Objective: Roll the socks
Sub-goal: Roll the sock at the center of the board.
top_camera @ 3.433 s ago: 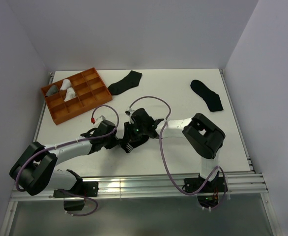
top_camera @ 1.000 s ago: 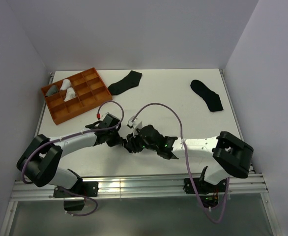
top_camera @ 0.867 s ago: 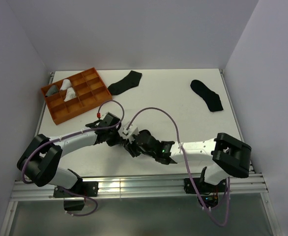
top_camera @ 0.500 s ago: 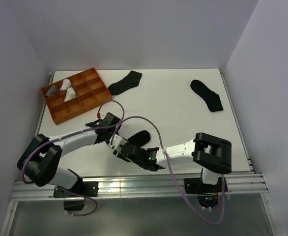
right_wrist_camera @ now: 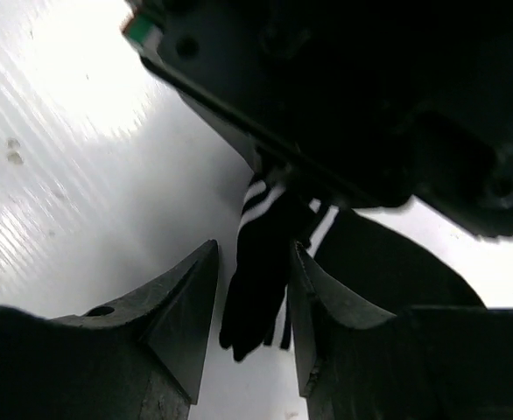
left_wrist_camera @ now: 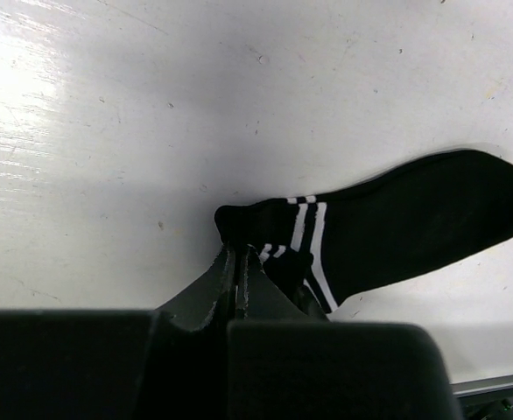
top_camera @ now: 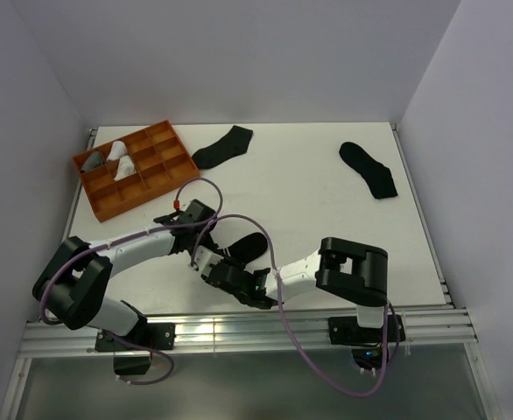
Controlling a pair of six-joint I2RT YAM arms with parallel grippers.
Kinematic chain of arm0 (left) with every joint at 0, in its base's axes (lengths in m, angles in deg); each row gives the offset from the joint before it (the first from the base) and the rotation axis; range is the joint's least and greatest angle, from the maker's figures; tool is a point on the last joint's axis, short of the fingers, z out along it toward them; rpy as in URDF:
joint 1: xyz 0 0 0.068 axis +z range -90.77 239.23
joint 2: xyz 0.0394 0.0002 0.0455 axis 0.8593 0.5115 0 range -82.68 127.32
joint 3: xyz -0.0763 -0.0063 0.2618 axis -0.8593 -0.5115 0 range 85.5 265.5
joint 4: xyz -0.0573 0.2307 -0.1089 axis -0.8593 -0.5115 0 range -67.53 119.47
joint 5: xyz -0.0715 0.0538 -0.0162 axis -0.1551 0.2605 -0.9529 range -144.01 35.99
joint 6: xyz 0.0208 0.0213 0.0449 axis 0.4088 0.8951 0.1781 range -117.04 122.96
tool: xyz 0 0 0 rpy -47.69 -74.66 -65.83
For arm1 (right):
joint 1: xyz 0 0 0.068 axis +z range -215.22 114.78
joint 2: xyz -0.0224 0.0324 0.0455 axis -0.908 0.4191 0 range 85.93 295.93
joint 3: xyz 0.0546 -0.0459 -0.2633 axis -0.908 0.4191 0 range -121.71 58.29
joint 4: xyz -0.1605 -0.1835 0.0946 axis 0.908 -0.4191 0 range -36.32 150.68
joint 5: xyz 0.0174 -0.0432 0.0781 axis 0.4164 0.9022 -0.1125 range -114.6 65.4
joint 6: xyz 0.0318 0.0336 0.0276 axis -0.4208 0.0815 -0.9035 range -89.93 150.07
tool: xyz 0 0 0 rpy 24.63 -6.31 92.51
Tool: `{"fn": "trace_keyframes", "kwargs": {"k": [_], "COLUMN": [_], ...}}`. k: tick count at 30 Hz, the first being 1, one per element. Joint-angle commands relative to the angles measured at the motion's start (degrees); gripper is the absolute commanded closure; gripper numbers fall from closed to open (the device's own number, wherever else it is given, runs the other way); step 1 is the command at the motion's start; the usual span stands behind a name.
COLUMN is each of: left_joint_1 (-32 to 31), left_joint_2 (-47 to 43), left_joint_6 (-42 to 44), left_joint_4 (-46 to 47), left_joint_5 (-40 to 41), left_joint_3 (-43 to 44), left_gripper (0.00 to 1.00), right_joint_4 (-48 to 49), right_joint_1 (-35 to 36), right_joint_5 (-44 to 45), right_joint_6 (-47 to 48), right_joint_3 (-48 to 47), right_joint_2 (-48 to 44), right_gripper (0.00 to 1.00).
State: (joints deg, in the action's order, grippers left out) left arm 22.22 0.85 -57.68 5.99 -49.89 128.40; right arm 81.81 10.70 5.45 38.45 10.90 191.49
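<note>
A black sock with white stripes [top_camera: 250,246] lies flat near the table's front, toe to the right. My left gripper [top_camera: 203,248] is shut on its cuff, and the left wrist view shows the pinched cuff at the fingertips [left_wrist_camera: 239,255] with the foot [left_wrist_camera: 414,223] stretching away. My right gripper [top_camera: 209,265] sits just in front of the left one. In the right wrist view a loose flap of the cuff [right_wrist_camera: 261,293] hangs between its open jaws [right_wrist_camera: 255,250], brushing the right finger, under the left gripper's dark body [right_wrist_camera: 370,105].
Two plain black socks lie at the back, one in the middle [top_camera: 223,146] and one on the right [top_camera: 368,168]. An orange compartment tray [top_camera: 156,171] at the back left holds white and grey rolled socks [top_camera: 116,159]. Purple cables loop over both arms.
My right arm has turned its gripper at the sock's cuff end beside the left gripper. The sock's foot now lies uncovered and flat. The left gripper has stayed put.
</note>
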Motion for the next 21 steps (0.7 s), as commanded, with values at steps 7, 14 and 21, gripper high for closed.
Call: {"fn": "trace_keyframes", "kwargs": {"k": [7, 14, 21], "left_joint_1": [-0.25, 0.36, 0.72], "left_joint_2": [0.15, -3.36, -11.18], "left_joint_6": [0.79, -3.86, -11.86], "left_joint_4": [-2.62, -0.95, 3.18], "left_joint_5": [1.50, 1.42, 2.03], "left_joint_3": [1.93, -2.81, -6.15], "left_gripper": [1.00, 1.00, 0.92], "right_joint_4": [0.41, -0.47, -0.12], "right_joint_1": [-1.03, -3.05, -10.68], "right_joint_5": [-0.76, -9.80, -28.41], "right_joint_6": [-0.91, -2.93, -11.43], "right_joint_3": [-1.29, 1.25, 5.21], "right_joint_2": [2.20, -2.63, -9.93], "right_gripper": [0.84, 1.00, 1.00]}}
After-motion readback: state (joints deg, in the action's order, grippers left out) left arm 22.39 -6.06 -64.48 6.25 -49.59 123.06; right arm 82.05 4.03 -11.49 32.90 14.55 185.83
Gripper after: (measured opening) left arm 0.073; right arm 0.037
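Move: The black sock's striped cuff lies right between the open right fingers, about 1 cm ahead of that hand and level with it. It is also some 2 cm to the right of the left fingertips, which already hold its edge. The sock's foot stretches flat to the right, its middle about 8 cm right of the right hand and 3 cm farther out. From that hand, the wooden tray is roughly 25 cm ahead and 23 cm left. Shut the right gripper on the striped cuff from nearly half open, keeping the hand almost still, then tip its fingers some 15 degrees more steeply down with barely any lift. Meanwhile let the left gripper, closed on the cuff's edge, ease back and left about 1.5 cm; only at the end, loosen it slightly as it starts up. ##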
